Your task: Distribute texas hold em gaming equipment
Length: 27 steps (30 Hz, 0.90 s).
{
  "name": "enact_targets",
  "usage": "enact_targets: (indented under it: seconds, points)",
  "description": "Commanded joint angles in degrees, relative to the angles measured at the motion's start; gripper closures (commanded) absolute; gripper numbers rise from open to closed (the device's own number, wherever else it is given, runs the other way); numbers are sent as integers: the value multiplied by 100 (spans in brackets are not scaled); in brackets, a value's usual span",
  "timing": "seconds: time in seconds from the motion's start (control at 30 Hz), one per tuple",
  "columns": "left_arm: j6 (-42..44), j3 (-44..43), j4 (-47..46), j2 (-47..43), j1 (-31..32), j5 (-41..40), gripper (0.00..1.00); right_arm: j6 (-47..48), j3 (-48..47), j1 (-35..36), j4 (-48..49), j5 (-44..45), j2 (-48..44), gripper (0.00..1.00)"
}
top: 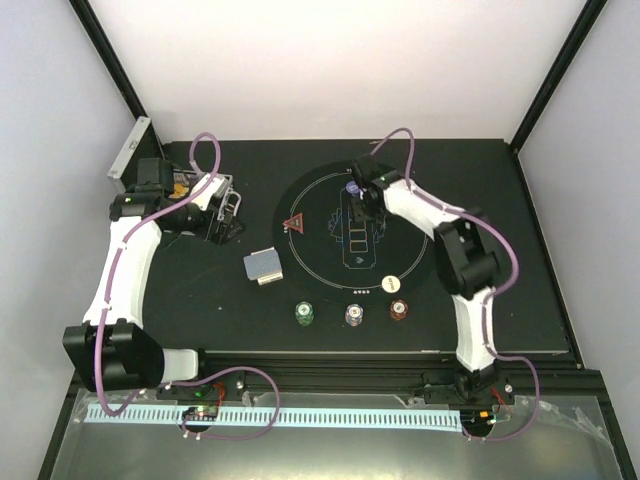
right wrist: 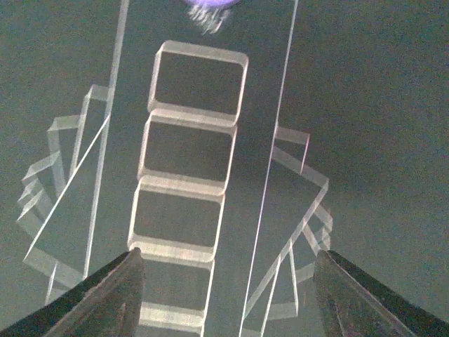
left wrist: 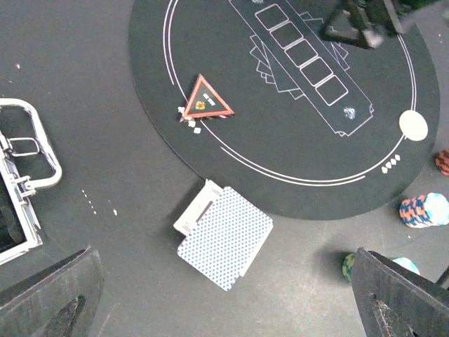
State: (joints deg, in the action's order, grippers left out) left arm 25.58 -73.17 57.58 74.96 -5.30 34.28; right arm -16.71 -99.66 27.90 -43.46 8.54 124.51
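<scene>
A deck of playing cards (top: 263, 266) with dotted grey-blue backs lies left of the round mat, to the near right of my left gripper (left wrist: 224, 298), which is open and empty. The red triangle marker (left wrist: 204, 100) rests on the mat's left edge. A white disc (top: 391, 284) sits at the mat's near right. A blue disc (right wrist: 208, 10) shows blurred at the far end of the printed card boxes. Green (top: 304, 314), white (top: 354, 314) and brown-red (top: 399, 310) chip stacks stand in a row in front of the mat. My right gripper (right wrist: 224, 295) hovers open over the printed boxes, holding nothing.
The round black mat (top: 320, 200) with printed lines fills the table's middle. The open silver metal case (top: 135, 150) stands at the far left, its handle (left wrist: 31, 151) close beside my left wrist. My left gripper (top: 226, 214) and right gripper (top: 362, 205) both hang over the table's far half.
</scene>
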Motion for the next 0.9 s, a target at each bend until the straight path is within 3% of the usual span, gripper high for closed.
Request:
enact_targets:
  seconds: [0.0, 0.17, 0.3, 0.6, 0.87]
  points:
    - [374, -373, 676, -76, -57, -1, 1, -317, 1815, 406, 703, -21, -1513, 31]
    - [499, -340, 1011, -122, -52, -51, 1, -651, 3816, 651, 1184, -52, -2551, 30]
    - [495, -112, 974, -496, -58, -62, 1, -749, 4558, 717, 1252, -35, -2938, 30]
    - [633, 196, 808, -919, -52, 125, 1, -799, 4856, 770, 910, -51, -3341, 29]
    - [884, -68, 1054, -837, -54, 195, 1, -882, 4993, 875, 604, -228, -3647, 28]
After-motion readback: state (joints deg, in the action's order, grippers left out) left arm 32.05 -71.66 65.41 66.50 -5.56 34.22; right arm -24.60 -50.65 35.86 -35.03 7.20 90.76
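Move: The white dealer button lies about 17 cm back and 6 cm to the right of the empty right gripper, some 4 cm lower; the purple button is 9 cm ahead, 2 cm left. Beyond the dealer button, the orange chip stack stands 24 cm back and 8 cm right of this gripper. From the left gripper, the card deck is 3 cm ahead, 9 cm right and 21 cm down, the dealer button 2 cm back, 36 cm right. Bring the right gripper back from the purple button to the dealer button, about 19 cm back and 5 cm to the right, rising a little first, then sinking low over the felt and easing in slowly with the fingers kept open around the button's place. Meanwhile draw the empty, open left gripper back some 5 cm and slightly up, high above the table. ##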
